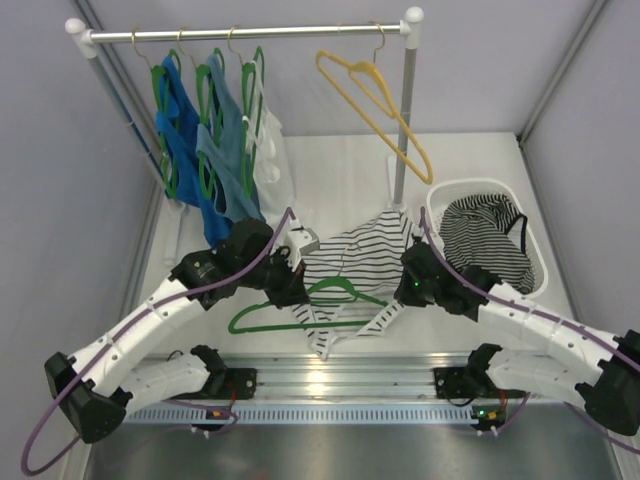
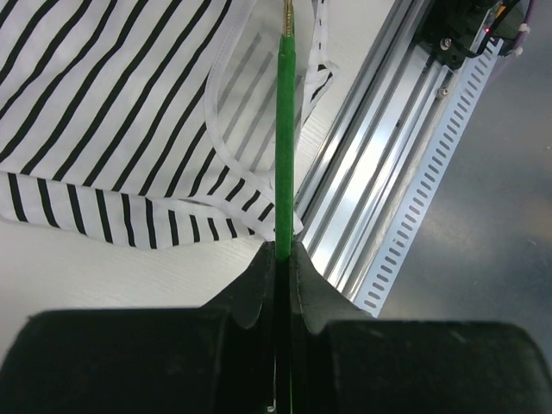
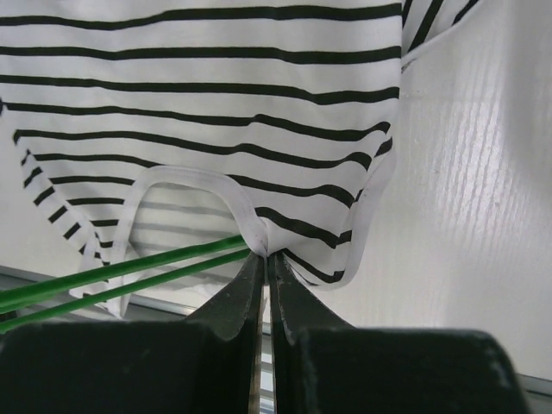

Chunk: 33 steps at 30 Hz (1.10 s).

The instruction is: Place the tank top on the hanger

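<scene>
The striped tank top [image 1: 357, 262] lies spread on the table between the arms, with the green hanger [image 1: 300, 312] across its near part. My left gripper [image 1: 288, 285] is shut on the hanger's green bar [image 2: 284, 155], which runs straight ahead over the striped cloth [image 2: 112, 112]. My right gripper [image 1: 408, 290] is shut on the tank top's white-trimmed strap edge [image 3: 259, 237]. The hanger's green bars [image 3: 112, 276] reach in from the left, just beside the pinch. The striped cloth [image 3: 216, 95] fills the view above.
A rail [image 1: 250, 33] at the back holds blue tops [image 1: 200, 140] and a white top [image 1: 268, 160] on green hangers, and a bare yellow hanger [image 1: 375, 105]. A white basket [image 1: 540, 250] with striped clothing stands at right. An aluminium rail [image 1: 330, 378] runs along the near edge.
</scene>
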### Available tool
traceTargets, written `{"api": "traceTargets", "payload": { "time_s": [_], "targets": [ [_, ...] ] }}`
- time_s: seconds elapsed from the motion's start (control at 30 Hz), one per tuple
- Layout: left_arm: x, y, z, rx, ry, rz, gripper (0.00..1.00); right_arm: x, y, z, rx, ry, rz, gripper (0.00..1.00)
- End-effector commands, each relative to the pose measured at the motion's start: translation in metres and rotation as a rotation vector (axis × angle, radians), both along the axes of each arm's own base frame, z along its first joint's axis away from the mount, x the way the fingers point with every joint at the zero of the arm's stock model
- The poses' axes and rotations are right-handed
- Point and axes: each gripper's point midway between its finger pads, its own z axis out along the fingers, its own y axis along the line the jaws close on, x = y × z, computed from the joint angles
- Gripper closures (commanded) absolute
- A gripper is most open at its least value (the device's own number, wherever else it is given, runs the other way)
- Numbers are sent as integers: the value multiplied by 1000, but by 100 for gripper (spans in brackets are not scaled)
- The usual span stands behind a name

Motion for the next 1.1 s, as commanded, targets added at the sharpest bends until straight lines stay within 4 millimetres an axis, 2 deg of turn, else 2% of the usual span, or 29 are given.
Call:
{"api": "traceTargets", "payload": {
  "time_s": [0.0,0.03,0.07,0.13,0.3,0.43,0.57,0.63,0.8,0.93,1.07],
  "targets": [
    [6,-19,14,-108,-67,-51,100,7,12,36,60,-73,35,100],
    [6,-23,22,-149,-86,-63,100,7,13,38,65,-78,39,100],
    [5,-24,19,-159,-85,-65,100,9,14,41,68,-86,44,100],
    [5,-29,28,-207,-106,-69,100,11,18,48,82,-99,52,100],
    [7,-34,24,-254,-115,-64,100,19,26,72,106,-153,82,100],
    [10,-43,29,-329,-131,-55,100,25,29,90,107,-190,99,100],
    [12,-45,20,-343,-120,-42,100,32,31,115,116,-238,117,100],
    [15,-48,27,-380,-150,-34,100,34,31,121,112,-249,127,100],
    [27,-47,26,-418,-235,19,100,34,36,143,141,-275,152,100],
    [24,-52,33,-463,-268,2,100,37,30,147,116,-283,143,100],
    [23,-58,33,-473,-282,-20,100,42,27,163,117,-336,156,94]
  ]
}}
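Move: The left hand's hanger goes to the tank top shoulder strap pinched in the right fingers: some 26 cm right, 4 cm ahead and 10 cm below the left hand. The tank top's other shoulder lies about 5 cm right, 3 cm back and 17 cm below it. From the right hand, the hanger's right end is about 4 cm left, level fore and aft and in height, while the tank top body lies 12 cm ahead, 12 cm left and 7 cm down. Keeping the shoulder strap pinched, the right hand pulls it up about 13 cm, also slightly forward and left, its fingers swinging forward some 15 degrees. Meanwhile the left hand keeps its grip on the green hanger and feeds the right end under the raised strap, going about 5 cm right and a little forward while its fingers tip up roughly 20 degrees. ##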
